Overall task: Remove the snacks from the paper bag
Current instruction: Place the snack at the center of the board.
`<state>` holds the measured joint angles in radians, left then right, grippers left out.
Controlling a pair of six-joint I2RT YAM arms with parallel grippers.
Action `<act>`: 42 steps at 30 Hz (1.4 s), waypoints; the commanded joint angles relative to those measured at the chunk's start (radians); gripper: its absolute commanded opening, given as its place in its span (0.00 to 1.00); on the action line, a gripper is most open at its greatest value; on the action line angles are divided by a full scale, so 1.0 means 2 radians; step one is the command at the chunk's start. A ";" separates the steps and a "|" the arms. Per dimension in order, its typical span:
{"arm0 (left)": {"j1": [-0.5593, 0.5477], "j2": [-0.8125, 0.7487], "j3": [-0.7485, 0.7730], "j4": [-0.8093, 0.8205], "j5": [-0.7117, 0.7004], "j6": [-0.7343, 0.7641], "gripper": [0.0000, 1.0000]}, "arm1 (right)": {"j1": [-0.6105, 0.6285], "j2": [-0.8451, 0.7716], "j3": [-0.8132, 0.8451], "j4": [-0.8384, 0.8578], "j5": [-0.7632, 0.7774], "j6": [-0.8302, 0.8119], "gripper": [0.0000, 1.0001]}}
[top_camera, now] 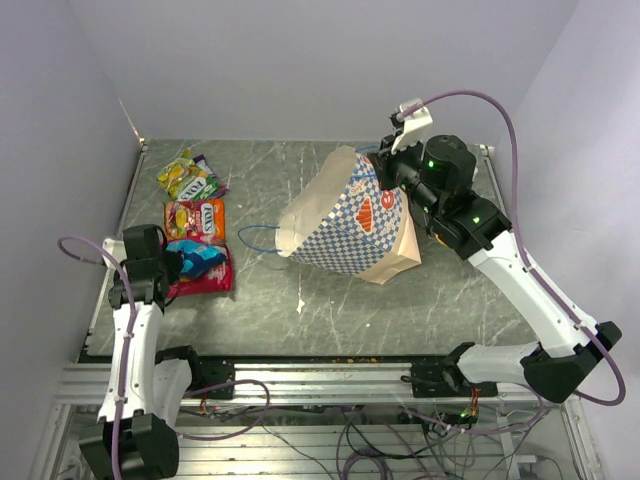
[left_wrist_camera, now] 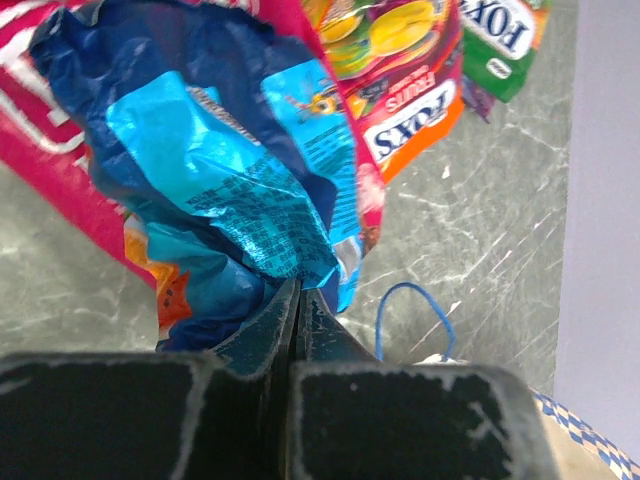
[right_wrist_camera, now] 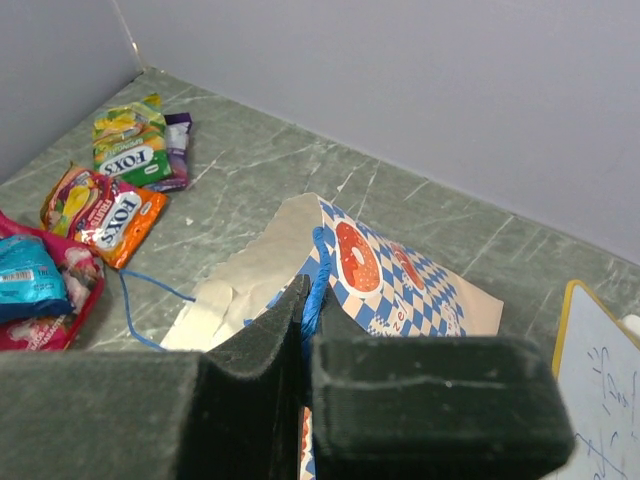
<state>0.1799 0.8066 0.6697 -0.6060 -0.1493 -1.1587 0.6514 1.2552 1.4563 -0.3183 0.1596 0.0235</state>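
The blue-and-white checkered paper bag (top_camera: 350, 220) lies tilted mid-table, its cream mouth facing left. My right gripper (right_wrist_camera: 312, 300) is shut on the bag's blue string handle (right_wrist_camera: 320, 270) at its raised far end. The other handle loop (top_camera: 255, 240) trails on the table. My left gripper (left_wrist_camera: 298, 292) is shut on a crumpled blue snack packet (left_wrist_camera: 220, 170), low over a pink packet (top_camera: 208, 278) at the left. Beyond them lie an orange packet (top_camera: 195, 220), a yellow-green one (top_camera: 180, 176) and a purple one (top_camera: 207, 170). The bag's inside is hidden.
Grey walls close the table at the back, left and right. A white board with a tan edge (right_wrist_camera: 600, 380) lies at the right, beside the bag. A small pale scrap (top_camera: 300, 303) sits near the front. The aluminium rail (top_camera: 320, 375) runs along the near edge.
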 commanded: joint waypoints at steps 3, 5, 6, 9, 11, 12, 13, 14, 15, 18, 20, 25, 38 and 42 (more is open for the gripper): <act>0.003 -0.037 -0.059 -0.043 0.031 -0.060 0.07 | 0.002 -0.017 -0.008 0.017 -0.006 0.005 0.00; 0.003 -0.050 -0.072 -0.059 0.030 -0.068 0.07 | 0.002 -0.019 -0.012 0.018 -0.007 0.006 0.00; 0.002 -0.056 -0.076 -0.069 0.027 -0.073 0.07 | 0.002 -0.021 -0.014 0.019 -0.008 0.007 0.00; 0.003 -0.075 -0.096 -0.079 0.016 -0.092 0.07 | 0.002 -0.024 -0.021 0.020 -0.008 0.008 0.00; 0.002 -0.087 -0.117 -0.050 0.024 -0.104 0.07 | 0.002 -0.026 -0.021 0.019 -0.010 0.009 0.00; 0.002 -0.088 -0.125 -0.037 0.030 -0.112 0.07 | 0.002 -0.026 -0.020 0.018 -0.011 0.009 0.00; 0.002 -0.087 -0.132 -0.024 0.036 -0.120 0.07 | 0.002 -0.027 -0.020 0.018 -0.012 0.010 0.00; 0.002 -0.084 -0.137 -0.006 0.044 -0.124 0.07 | 0.002 -0.028 -0.019 0.017 -0.012 0.010 0.00; 0.002 -0.079 -0.140 0.014 0.050 -0.124 0.07 | 0.002 -0.028 -0.020 0.018 -0.012 0.010 0.00; 0.002 -0.049 -0.137 0.080 0.065 -0.115 0.07 | 0.002 -0.031 -0.021 0.017 -0.014 0.008 0.00; 0.002 -0.016 -0.136 0.134 0.093 -0.109 0.07 | 0.002 -0.031 -0.021 0.017 -0.016 0.009 0.00; 0.002 0.031 -0.098 0.089 0.127 -0.063 0.07 | 0.002 -0.034 -0.022 0.017 -0.019 0.011 0.00; 0.003 -0.046 0.001 -0.116 0.059 0.001 0.63 | 0.002 -0.037 -0.029 0.015 -0.023 0.016 0.00; 0.002 -0.012 0.069 -0.109 0.043 0.080 0.75 | 0.002 -0.034 -0.027 0.013 -0.032 0.019 0.00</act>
<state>0.1806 0.7349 0.6819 -0.7906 -0.0082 -1.1698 0.6521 1.2022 1.4055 -0.3046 0.1173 0.0494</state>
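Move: The left hand already holds the blue snack packet by its edge. The red packet it is being laid on has its middle about 4 cm left of this hand, 2 cm ahead and 11 cm below. On the table, the orange packet lies some 15 cm ahead and 2 cm left, the green packet about 28 cm ahead and 3 cm left, and the bag's blue handle about 11 cm ahead and 17 cm right. From the right hand, the red packet is roughly 50 cm left, 6 cm back and 36 cm below. Down about 7 cm and back some 4 cm goes the left hand with the blue packet, then forward again and a little right, its left side dipping about 15 degrees as it presents the packet onto the red one. Low down, the fingers open wide and let go of the edge, and the hand draws back, then rises clear. ##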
